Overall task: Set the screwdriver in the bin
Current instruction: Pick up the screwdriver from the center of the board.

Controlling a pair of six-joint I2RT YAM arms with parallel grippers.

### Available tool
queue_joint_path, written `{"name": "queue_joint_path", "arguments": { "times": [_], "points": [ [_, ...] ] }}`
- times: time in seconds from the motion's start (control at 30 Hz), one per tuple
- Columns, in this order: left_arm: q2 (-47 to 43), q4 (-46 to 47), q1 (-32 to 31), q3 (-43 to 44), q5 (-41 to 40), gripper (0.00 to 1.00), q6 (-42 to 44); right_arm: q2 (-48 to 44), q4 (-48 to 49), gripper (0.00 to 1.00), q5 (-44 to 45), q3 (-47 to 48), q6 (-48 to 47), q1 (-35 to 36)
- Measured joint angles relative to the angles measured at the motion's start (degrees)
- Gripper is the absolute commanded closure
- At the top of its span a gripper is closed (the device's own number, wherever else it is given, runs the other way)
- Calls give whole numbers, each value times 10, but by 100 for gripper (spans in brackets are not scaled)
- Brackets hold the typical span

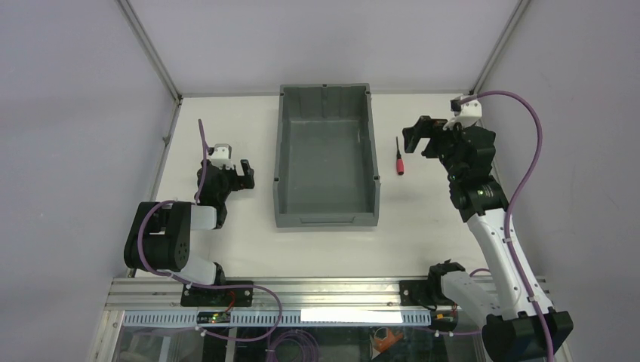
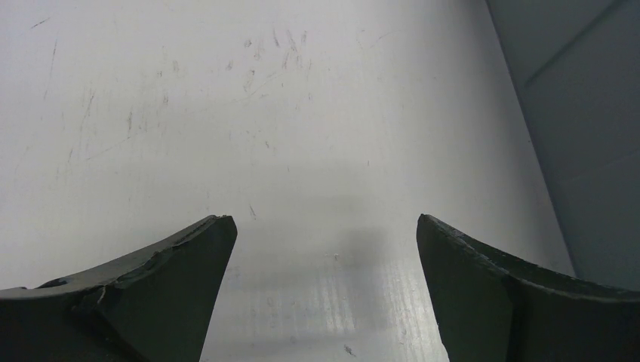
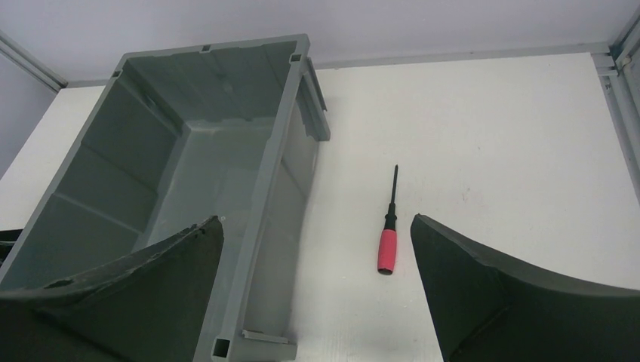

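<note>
The small screwdriver (image 1: 399,157), red handle and thin black shaft, lies on the white table just right of the bin (image 1: 327,211). The bin is dark grey, tall-walled and holds nothing. In the right wrist view the screwdriver (image 3: 388,240) lies between my fingers' lines, shaft pointing away, beside the bin's wall (image 3: 260,241). My right gripper (image 1: 420,138) is open and empty, raised above the table just right of the screwdriver; it also shows in the right wrist view (image 3: 317,222). My left gripper (image 1: 243,173) is open and empty, left of the bin, over bare table (image 2: 324,219).
The bin's outer wall (image 2: 581,113) shows at the right edge of the left wrist view. Metal frame posts (image 1: 151,49) stand at the table's back corners, and a purple cable (image 1: 528,151) loops off the right arm.
</note>
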Motion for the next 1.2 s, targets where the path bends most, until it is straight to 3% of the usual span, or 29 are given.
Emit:
{"name": "queue_joint_path", "arguments": {
  "times": [0.9, 1.2],
  "points": [
    [0, 0, 0, 0, 0, 1, 0, 321, -337, 2, 38, 379, 3, 0],
    [0, 0, 0, 0, 0, 1, 0, 430, -398, 5, 46, 407, 5, 0]
  ]
}}
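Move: From the right hand, high over the board, the screwdriver lies roughly 12 cm ahead, about 2 cm to the right and some 30 cm below. The middle of the bin stands about 22 cm to this hand's left, 7 cm ahead and 24 cm down. From the idle left hand the screwdriver is some 57 cm to the right, 6 cm ahead and 4 cm lower. The right hand reaches 7 cm forward, then sinks 8 cm towards the screwdriver, open fingers tipping down 40 degrees. ##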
